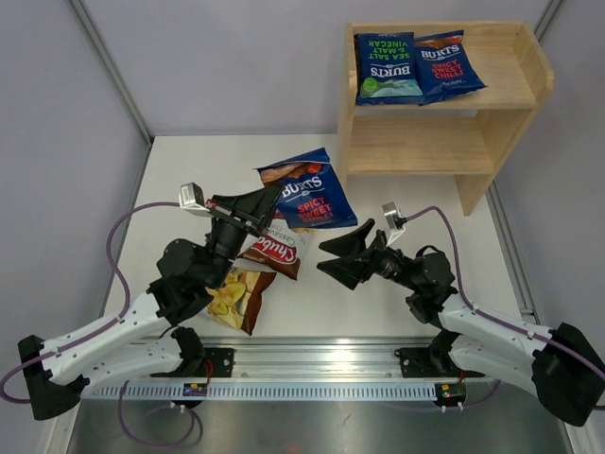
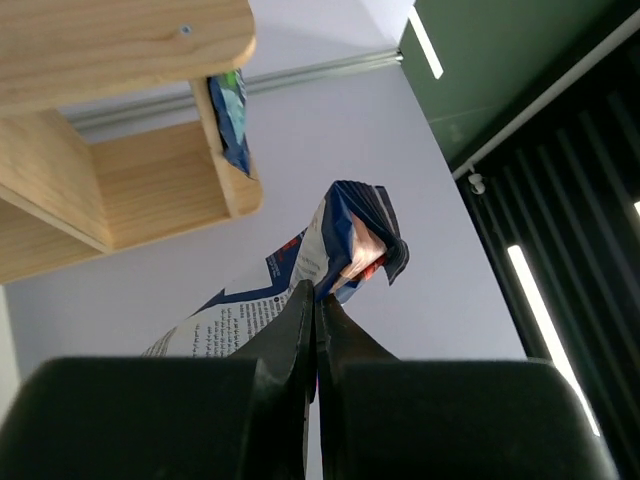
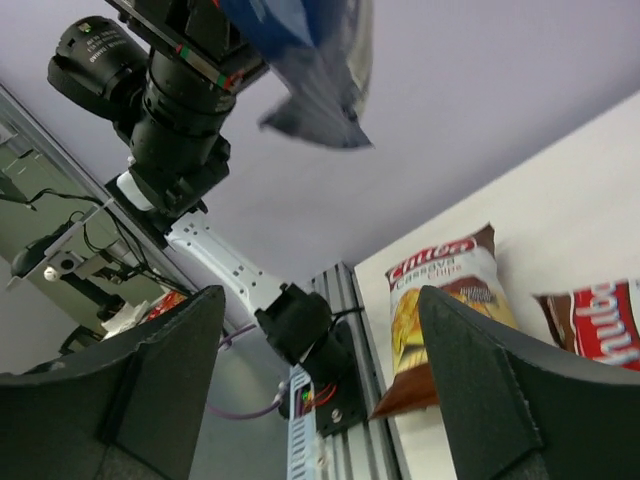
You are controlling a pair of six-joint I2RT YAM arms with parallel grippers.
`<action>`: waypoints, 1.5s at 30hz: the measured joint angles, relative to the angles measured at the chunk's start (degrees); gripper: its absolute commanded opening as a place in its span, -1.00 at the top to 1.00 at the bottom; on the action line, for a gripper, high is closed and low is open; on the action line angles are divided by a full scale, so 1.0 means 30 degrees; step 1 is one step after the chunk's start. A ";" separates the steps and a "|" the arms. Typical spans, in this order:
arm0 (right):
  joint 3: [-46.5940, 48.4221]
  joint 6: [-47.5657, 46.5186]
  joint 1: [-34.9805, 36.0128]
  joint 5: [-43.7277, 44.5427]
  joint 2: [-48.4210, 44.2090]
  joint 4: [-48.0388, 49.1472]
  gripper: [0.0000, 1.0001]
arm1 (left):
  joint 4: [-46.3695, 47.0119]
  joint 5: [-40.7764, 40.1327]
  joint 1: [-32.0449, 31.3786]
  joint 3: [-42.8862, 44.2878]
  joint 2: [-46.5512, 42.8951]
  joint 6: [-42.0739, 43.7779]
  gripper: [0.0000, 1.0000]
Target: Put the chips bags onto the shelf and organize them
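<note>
My left gripper (image 1: 271,200) is shut on the left edge of a dark blue, red-lettered Burts chips bag (image 1: 309,189), which it holds above the table. In the left wrist view the jaws (image 2: 316,296) pinch that bag (image 2: 345,235), with the shelf (image 2: 120,40) beyond it. Two more Burts bags (image 1: 388,68) (image 1: 449,64) lie flat on the top tier of the wooden shelf (image 1: 425,142). Two brown-and-white Chuba bags (image 1: 274,253) (image 1: 238,296) lie on the table under the left arm. My right gripper (image 1: 333,257) is open and empty, pointing left toward the Chuba bags (image 3: 450,300).
The shelf's lower tier (image 1: 416,151) holds nothing. The aluminium rail (image 1: 312,364) with both arm bases runs along the near edge. Grey walls enclose the table on the left and at the back.
</note>
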 measured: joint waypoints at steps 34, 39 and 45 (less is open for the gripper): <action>0.0022 -0.4306 0.1668 0.5348 -0.3155 0.4444 0.98 | 0.1341 -0.1967 -0.3891 0.0036 0.1406 -0.1756 0.48; 0.1202 -0.4313 0.1668 0.5457 -0.4554 0.0736 1.00 | 0.0648 -0.2186 -0.3891 0.0087 0.0831 0.0634 -0.98; 0.5166 -0.4364 0.1668 0.5144 -0.6324 -0.6513 1.00 | -0.0277 -0.2076 -0.3876 0.1100 0.0590 0.4197 -0.98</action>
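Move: My left hand already holds the blue Burts bag by its left edge; its middle is about 6 cm right of those fingers and a few cm lower. My open right hand waits some 13 cm right of my left hand, 6 cm nearer and 14 cm lower, with the bag's middle about 6 cm ahead of it, 7 left and 11 up. On the table, one brown bag lies 17 cm ahead and 13 left of my right hand, 28 below. The other brown bag lies 16 cm left of my left hand, 4 back and far below. I pass the bag across in the air: my left hand draws back and right about 5 cm and then nearly holds, while my right hand rises some 10 cm, drifting right and tilting up, and closes on the bag's lower right end. Then my left fingers spread wide to let go, and my right hand climbs another 4 to 5 cm, keeping its pinch. ##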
